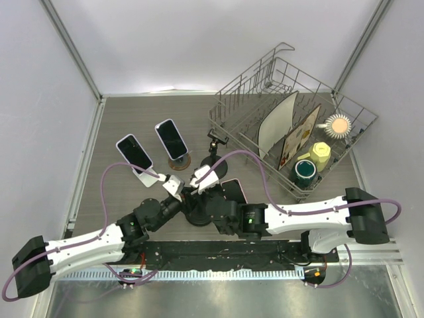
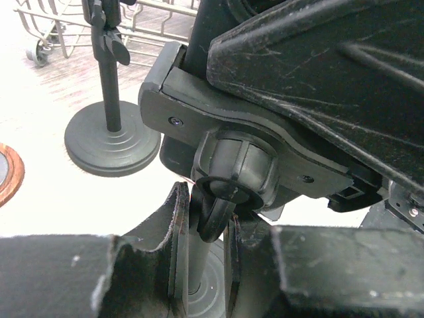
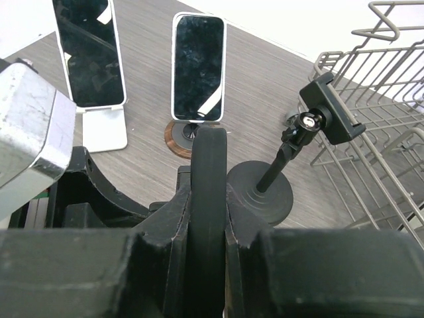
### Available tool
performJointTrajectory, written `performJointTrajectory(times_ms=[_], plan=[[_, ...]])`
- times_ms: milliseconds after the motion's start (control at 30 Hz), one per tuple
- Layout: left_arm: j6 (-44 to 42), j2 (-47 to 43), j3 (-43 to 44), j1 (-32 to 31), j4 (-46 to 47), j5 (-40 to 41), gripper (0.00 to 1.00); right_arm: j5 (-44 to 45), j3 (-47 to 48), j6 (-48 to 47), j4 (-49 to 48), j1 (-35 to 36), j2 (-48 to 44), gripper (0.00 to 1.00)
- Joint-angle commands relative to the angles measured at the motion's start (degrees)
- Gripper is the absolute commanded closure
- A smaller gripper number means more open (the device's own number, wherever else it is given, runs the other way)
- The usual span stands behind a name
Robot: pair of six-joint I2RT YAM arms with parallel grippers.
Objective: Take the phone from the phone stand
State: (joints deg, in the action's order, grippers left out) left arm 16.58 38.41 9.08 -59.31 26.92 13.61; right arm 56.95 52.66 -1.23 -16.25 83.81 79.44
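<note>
The phone (image 1: 233, 190) is a dark slab with a pale rim. It lies flat on the table, right of a black phone stand whose round base (image 1: 199, 217) lies between the two arms. My right gripper (image 1: 201, 177) is shut on the thin black edge (image 3: 209, 165) of the stand's holder, which stands upright between the fingers (image 3: 173, 218). My left gripper (image 1: 173, 187) is shut on the stand's stem (image 2: 195, 271), just below the ball-joint knob (image 2: 228, 182) and the clamp plate (image 2: 199, 99). The arms hide part of the phone in the top view.
An empty black stand (image 1: 213, 159) with a small clamp stands just behind the grippers. Further back left are a phone on a wooden disc base (image 1: 171, 139) and a phone on a white stand (image 1: 134, 152). A wire dish rack (image 1: 344, 106) with plates and cups fills the right.
</note>
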Motion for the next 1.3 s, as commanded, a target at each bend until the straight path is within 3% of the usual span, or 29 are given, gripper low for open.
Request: performJointTrajectory(times_ms=[0, 467, 700, 900, 1067, 1267], plan=[[2.58, -0.01, -0.38, 0.96, 4.19, 14.61, 1.0, 14.86, 0.68, -1.93, 4.39, -0.4, 0.98, 0.99], [2.58, 2.81, -0.64, -7.13, 6.83, 19.0, 1.0, 18.64, 3.85, 1.06, 4.21, -4.79, 3.97, 0.99], [2.93, 2.54, -1.17, -7.66, 7.54, 21.11, 1.0, 19.17, 3.94, 3.25, 5.0, -6.11, 3.97, 0.99], [2.06, 0.97, -0.91, -7.66, 4.56, 23.03, 1.0, 14.43, 3.93, 3.61, 5.96, -6.29, 1.07, 0.99], [-0.75, -3.77, 1.2, -7.58, -2.82, 26.99, 1.0, 10.91, 5.87, 6.85, 15.78, -6.82, -0.86, 0.99], [-2.16, -8.26, 3.48, -7.58, -13.36, 31.74, 1.0, 4.05, 4.73, 17.22, 31.0, -11.12, -4.55, 0.99]])
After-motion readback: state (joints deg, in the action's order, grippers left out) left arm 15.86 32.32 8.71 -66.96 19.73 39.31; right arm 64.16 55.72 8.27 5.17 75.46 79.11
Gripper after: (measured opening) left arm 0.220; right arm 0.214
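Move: The right hand already pinches the black phone, whose stand clamp lies some 5 cm below, 2 cm left and 1 cm ahead. From that hand, the empty second stand is about 15 cm ahead, 3 cm right and the phone on the table 3 cm ahead, 9 cm right, 23 cm down. For the left hand, fingers round the stand's neck, the clamp is about 2 cm ahead, 2 cm right and 3 cm up. Easing forward while turning clockwise, the right hand works its pinched phone against the clamp, then springs right and forward out of it, some 20 degrees round by then; after a brief halt it drifts farther right and slightly down, about 8 cm away overall. The left hand keeps its grip on the neck, twisting counter-clockwise, and finally draws the stand about 4 cm left. ##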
